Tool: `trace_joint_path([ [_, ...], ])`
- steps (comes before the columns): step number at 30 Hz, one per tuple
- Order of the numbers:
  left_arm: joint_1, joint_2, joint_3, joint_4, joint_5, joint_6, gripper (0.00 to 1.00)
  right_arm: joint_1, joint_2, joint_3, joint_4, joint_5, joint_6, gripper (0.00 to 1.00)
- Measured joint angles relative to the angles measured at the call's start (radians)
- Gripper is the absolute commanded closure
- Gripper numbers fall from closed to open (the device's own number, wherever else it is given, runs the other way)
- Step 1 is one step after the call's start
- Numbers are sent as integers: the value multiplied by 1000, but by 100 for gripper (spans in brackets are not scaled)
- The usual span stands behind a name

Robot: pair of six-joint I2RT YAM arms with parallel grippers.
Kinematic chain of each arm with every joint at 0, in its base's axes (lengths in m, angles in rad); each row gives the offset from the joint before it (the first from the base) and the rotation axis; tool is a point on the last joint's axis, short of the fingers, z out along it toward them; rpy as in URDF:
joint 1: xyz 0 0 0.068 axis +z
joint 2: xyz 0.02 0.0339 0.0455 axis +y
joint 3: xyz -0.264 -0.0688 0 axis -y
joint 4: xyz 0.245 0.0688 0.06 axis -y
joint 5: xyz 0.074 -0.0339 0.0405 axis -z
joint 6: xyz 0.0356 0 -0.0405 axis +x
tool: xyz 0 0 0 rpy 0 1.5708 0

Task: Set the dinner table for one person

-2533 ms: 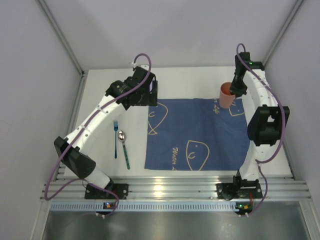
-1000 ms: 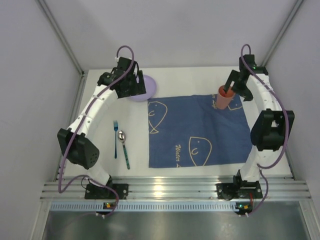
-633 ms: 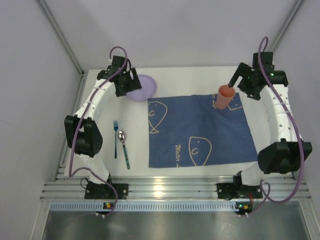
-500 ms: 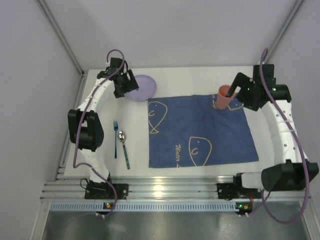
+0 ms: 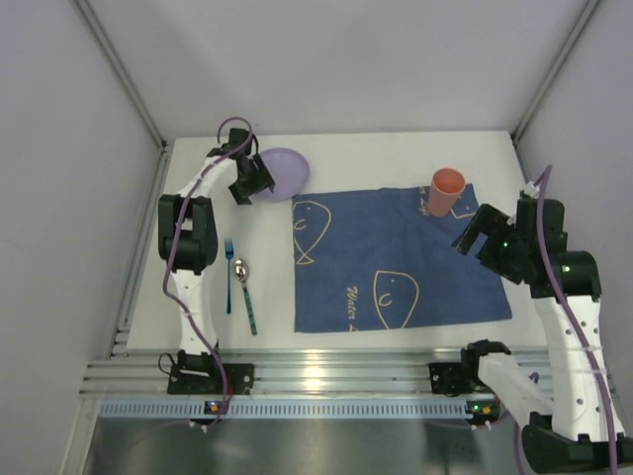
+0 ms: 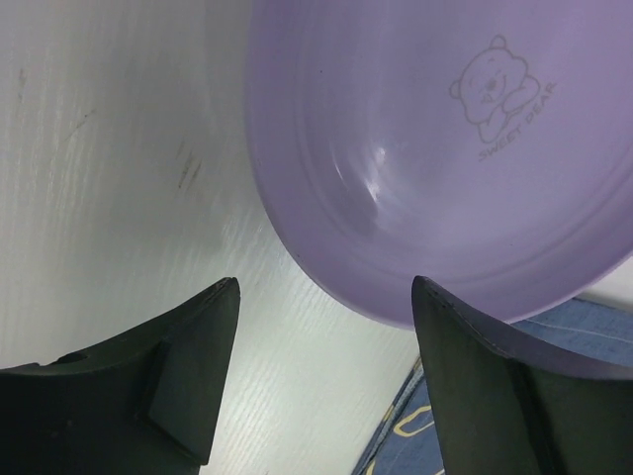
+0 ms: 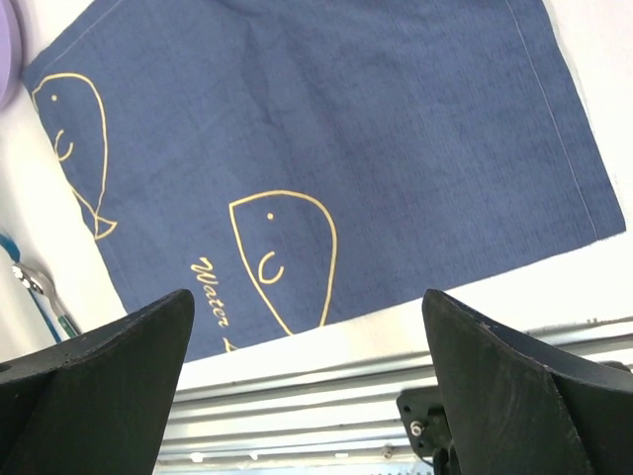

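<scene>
The white dinner table (image 5: 386, 146) carries a blue fish-print cloth (image 5: 396, 262). A lilac plate (image 5: 280, 173) lies at the back left of the table, off the cloth; it fills the left wrist view (image 6: 435, 158). My left gripper (image 5: 249, 183) is open just beside the plate's left edge, and in the left wrist view (image 6: 321, 297) its jaws stand apart and empty. An orange cup (image 5: 446, 191) stands on the cloth's far right corner. My right gripper (image 5: 477, 230) is open and empty, raised over the cloth's right edge (image 7: 326, 178). A blue fork (image 5: 228, 275) and a spoon (image 5: 243, 292) lie left of the cloth.
Grey walls close the table at left, back and right. An aluminium rail (image 5: 336, 374) runs along the near edge, and it also shows in the right wrist view (image 7: 297, 406). The spoon's bowl (image 7: 28, 280) shows at the left edge of the right wrist view.
My right gripper has let go of the cup and drawn back towards the near right, leaving the cup standing on the cloth. My left gripper stays by the plate while its arm folds back.
</scene>
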Motion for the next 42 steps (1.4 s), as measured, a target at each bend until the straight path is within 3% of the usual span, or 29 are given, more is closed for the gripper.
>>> trace_joint_path([
  [2,2,5,2,8,-9,-12,31,0,-36,-15,-17,5,6,0],
  [3,3,9,3,12,-13,-18,38,0,-49,-21,-26,6,9,0],
  [4,5,14,7,17,-17,-27,55,0,-64,-26,-36,8,12,0],
  [7,10,43,26,34,-19,-50,79,0,-82,-29,-60,24,16,0],
  [10,14,84,63,42,-16,-71,91,0,-83,-29,-80,40,16,0],
  [11,16,96,78,47,-8,-77,100,0,-84,-29,-86,46,16,0],
  [22,18,80,88,58,27,-33,100,0,-68,-28,-98,53,16,0],
  [35,0,-334,-93,121,138,31,100,0,-31,-12,-92,38,6,0],
  [38,-46,-415,-170,146,167,51,100,0,-31,-12,-92,37,5,0],
  [42,-188,-458,-297,176,188,79,100,0,-31,-12,-92,35,-1,0],
])
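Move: My left hand hovers at the plate's near-left rim, fingers open. The plate's middle is about 8 cm ahead, 8 cm to the right and 3 cm lower. The blue cloth's middle lies some 42 cm right and 21 cm back, the fork about 25 cm back and 5 cm left, the spoon 30 cm straight back, all roughly 4 cm below. From my right hand the plate is around 39 cm ahead, 50 cm left and 21 cm down. I ease my left hand about 3.5 cm forward and slightly down, shutting my fingers on the plate's near-left rim. Keeping the pinch, I lift it some 17 cm with a slight draw back, then sweep right and back towards the blue cloth, sinking a little at the end, the fingertips tipping up and the hand turning clockwise some 25 degrees. My empty right hand backs off about 3 cm, then eases slightly forward. ##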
